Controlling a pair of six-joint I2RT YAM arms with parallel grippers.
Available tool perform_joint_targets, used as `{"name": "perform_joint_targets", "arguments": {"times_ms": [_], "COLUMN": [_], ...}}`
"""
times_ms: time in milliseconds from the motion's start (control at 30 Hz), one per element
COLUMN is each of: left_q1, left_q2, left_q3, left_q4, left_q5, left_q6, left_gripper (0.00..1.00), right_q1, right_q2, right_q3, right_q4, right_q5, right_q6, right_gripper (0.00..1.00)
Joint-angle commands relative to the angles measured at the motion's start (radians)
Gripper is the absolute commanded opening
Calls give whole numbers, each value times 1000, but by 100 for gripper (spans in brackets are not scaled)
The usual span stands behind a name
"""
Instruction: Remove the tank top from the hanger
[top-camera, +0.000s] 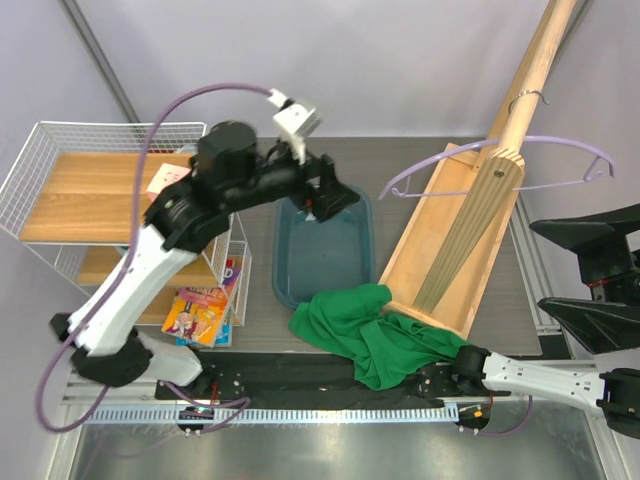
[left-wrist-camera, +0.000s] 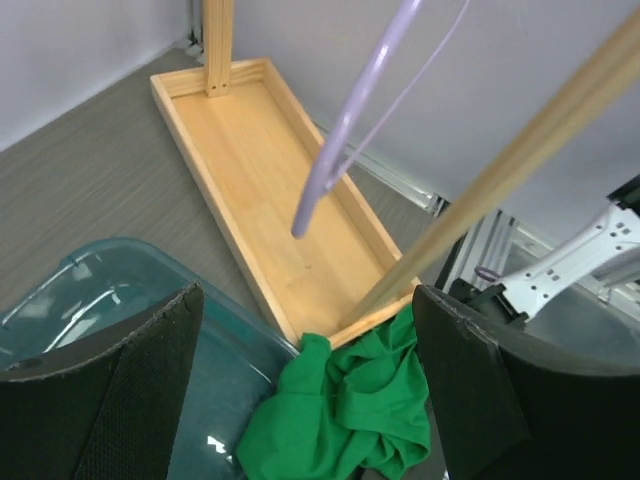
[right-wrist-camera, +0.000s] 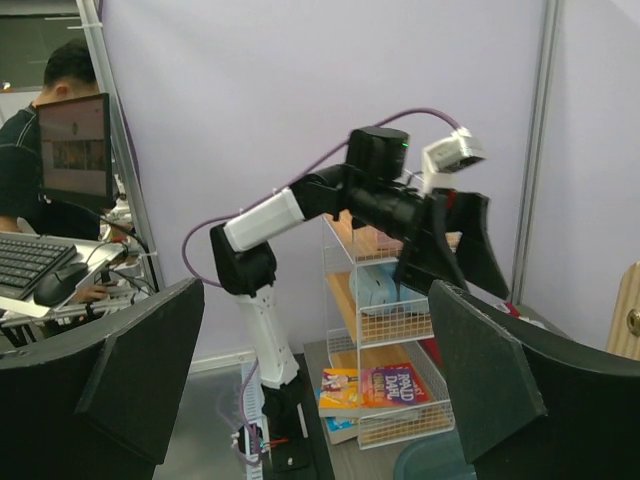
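Note:
The green tank top (top-camera: 365, 325) lies crumpled on the table by the near corner of the wooden stand base (top-camera: 440, 250), off the hanger. It also shows in the left wrist view (left-wrist-camera: 340, 415). The bare lilac hanger (top-camera: 500, 160) hangs by its silver hook from the slanted wooden pole (top-camera: 530, 70), and its arm shows in the left wrist view (left-wrist-camera: 335, 150). My left gripper (top-camera: 330, 195) is open and empty above the teal bin (top-camera: 325, 250). My right gripper (top-camera: 570, 272) is open and empty at the table's right edge, apart from both. The right wrist view shows neither the top nor the hanger.
A white wire shelf (top-camera: 60, 190) with wooden boards stands at the left, with books (top-camera: 200, 310) at its foot. The teal bin (left-wrist-camera: 90, 300) sits between the shelf and the stand's wooden tray (left-wrist-camera: 270, 180). A person sits at a desk (right-wrist-camera: 50, 240) beyond the table.

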Motion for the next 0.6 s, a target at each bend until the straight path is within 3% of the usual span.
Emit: {"name": "perform_joint_targets", "arguments": {"times_ms": [0, 100, 233, 333, 467, 567], "left_q1": [-25, -105, -269, -422, -644, -804], "left_q2": [-231, -371, -422, -433, -384, -253], "left_q3": [-284, -524, -702, -817, -914, -913], "left_q4": [87, 205, 230, 246, 284, 308], "left_q5": [-39, -120, -278, -474, -722, -1029], "left_q6": [-92, -149, -215, -235, -322, -419], "left_gripper": [82, 82, 81, 84, 87, 93], "right_q1": [-5, -5, -5, -5, -5, -5], "right_q2": [-11, -37, -80, -95, -102, -112], "right_q3": [-42, -99, -208, -240, -262, -278], "right_q4": [-14, 8, 58, 66, 75, 88], "right_q5": [-14, -21, -17, -3, -9, -18], "right_q6": [-10, -7, -10, -13, 2, 16], "right_gripper": [100, 100, 100, 100, 100, 100]}}
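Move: The crumpled green tank top lies on the near table edge, about 6 cm back, 12 cm to the right and some 42 cm below the empty, open left hand. The blue bin is about 15 cm ahead, 3 cm left and 42 cm below that hand, while the freed hanger's middle is roughly 28 cm right, 5 cm ahead and 4 cm above. From the right hand the tank top lies about 15 cm ahead, 14 cm left and 57 cm down. The left hand, already clear of the hanger, sweeps back about 15 cm with a brief swing of some 4 cm to its left and back again, then drops steeply, about 23 cm in all, towards the tank top, its fingers tipping some 20 degrees more downward and staying wide open above the cloth. Meanwhile the right hand, also wide open, sinks about 7 cm and drifts 3 to 4 cm left, levelling its upward-pointing fingers a little as it too nears the cloth. ##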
